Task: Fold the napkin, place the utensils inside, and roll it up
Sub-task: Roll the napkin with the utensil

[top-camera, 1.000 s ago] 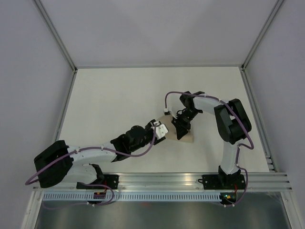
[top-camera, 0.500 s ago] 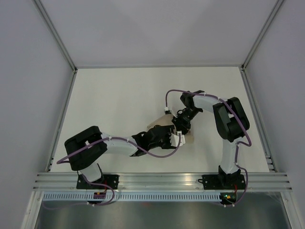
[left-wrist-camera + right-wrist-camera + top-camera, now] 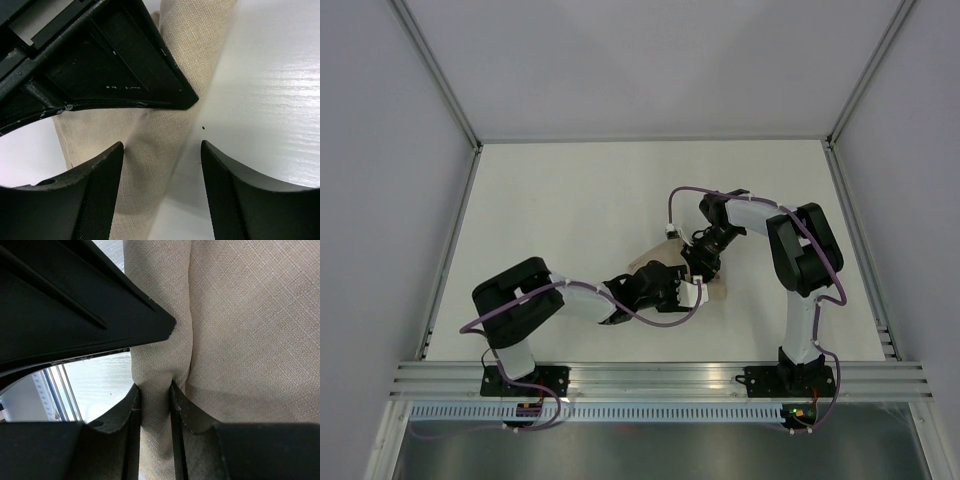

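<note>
The beige napkin (image 3: 650, 266) lies mid-table, mostly covered by both grippers. In the right wrist view its rolled fold (image 3: 157, 365) runs up between the fingers, and my right gripper (image 3: 154, 387) is shut on that fold. My left gripper (image 3: 161, 145) is open over the roll's edge (image 3: 150, 165), one finger (image 3: 100, 195) above the cloth and the other (image 3: 235, 200) above bare table. From above, the left gripper (image 3: 692, 292) sits just in front of the right gripper (image 3: 700, 265). The utensils are hidden.
The white table (image 3: 570, 200) is bounded by grey walls and aluminium rails (image 3: 660, 378) along the near edge. The right gripper's black body (image 3: 100, 65) fills the upper left of the left wrist view, very close to the left fingers.
The left arm has swung right and folded in, lowering its gripper over the middle of the napkin, with the jaws wider. The right gripper has held still on the fold.
</note>
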Tool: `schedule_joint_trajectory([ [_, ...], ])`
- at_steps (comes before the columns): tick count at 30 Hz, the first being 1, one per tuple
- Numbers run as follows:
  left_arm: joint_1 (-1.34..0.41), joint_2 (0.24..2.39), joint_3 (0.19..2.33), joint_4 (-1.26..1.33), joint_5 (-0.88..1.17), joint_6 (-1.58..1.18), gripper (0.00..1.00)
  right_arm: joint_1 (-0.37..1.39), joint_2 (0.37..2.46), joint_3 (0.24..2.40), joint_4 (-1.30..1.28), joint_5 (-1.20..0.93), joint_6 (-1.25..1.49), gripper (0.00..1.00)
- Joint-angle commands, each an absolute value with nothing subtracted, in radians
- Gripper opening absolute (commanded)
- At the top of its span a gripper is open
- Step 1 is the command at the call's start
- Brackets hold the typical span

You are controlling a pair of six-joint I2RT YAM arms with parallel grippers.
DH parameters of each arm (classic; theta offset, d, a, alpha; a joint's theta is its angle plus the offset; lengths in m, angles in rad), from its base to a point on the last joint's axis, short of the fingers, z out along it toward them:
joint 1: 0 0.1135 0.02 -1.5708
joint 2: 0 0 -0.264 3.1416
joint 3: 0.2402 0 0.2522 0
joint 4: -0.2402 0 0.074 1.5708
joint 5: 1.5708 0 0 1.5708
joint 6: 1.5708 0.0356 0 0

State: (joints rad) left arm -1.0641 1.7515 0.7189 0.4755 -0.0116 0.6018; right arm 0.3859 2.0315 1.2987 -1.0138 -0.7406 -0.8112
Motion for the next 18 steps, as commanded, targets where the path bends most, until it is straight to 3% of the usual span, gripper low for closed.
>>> schedule_joint_trajectory([
  [1, -1.054, 1.781, 0.744, 0.472, 0.04, 0.571, 0.67, 0.4, 2.141, 1.235, -0.942, -0.54, -0.867, 0.01],
  [10, -1.052, 1.833, 0.707, 0.514, 0.058, 0.499, 0.53, 0.4, 2.141, 1.232, -0.945, -0.546, -0.868, 0.01],
  [18, -1.052, 1.878, 0.68, 0.565, 0.08, 0.422, 0.23, 0.399, 2.134, 1.227, -0.936, -0.546, -0.864, 0.05],
])
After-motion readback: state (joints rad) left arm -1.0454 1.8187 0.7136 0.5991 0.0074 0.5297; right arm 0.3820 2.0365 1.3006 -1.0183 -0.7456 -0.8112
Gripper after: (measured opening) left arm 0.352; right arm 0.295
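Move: The napkin's rolled edge, at the spot to be pinched, already lies between the left hand's open fingers, about 1 cm ahead, 1 cm right and 1 cm below. From the left hand the loose flat part lies roughly 7 cm ahead and 9 cm left, the roll's right end some 8 cm right and 2 cm back. From the right hand, already gripping the roll, that spot is about 4 cm left and 1 cm back. The napkin's rolled edge gets a second pinch: the left hand eases about 1.5 cm forward, right and down onto the roll, rolling some 5 degrees so its left side drops, while its fingers close from wide to about half that gap and nip the cloth beside the right gripper. The right hand stays in place and keeps its hold. ##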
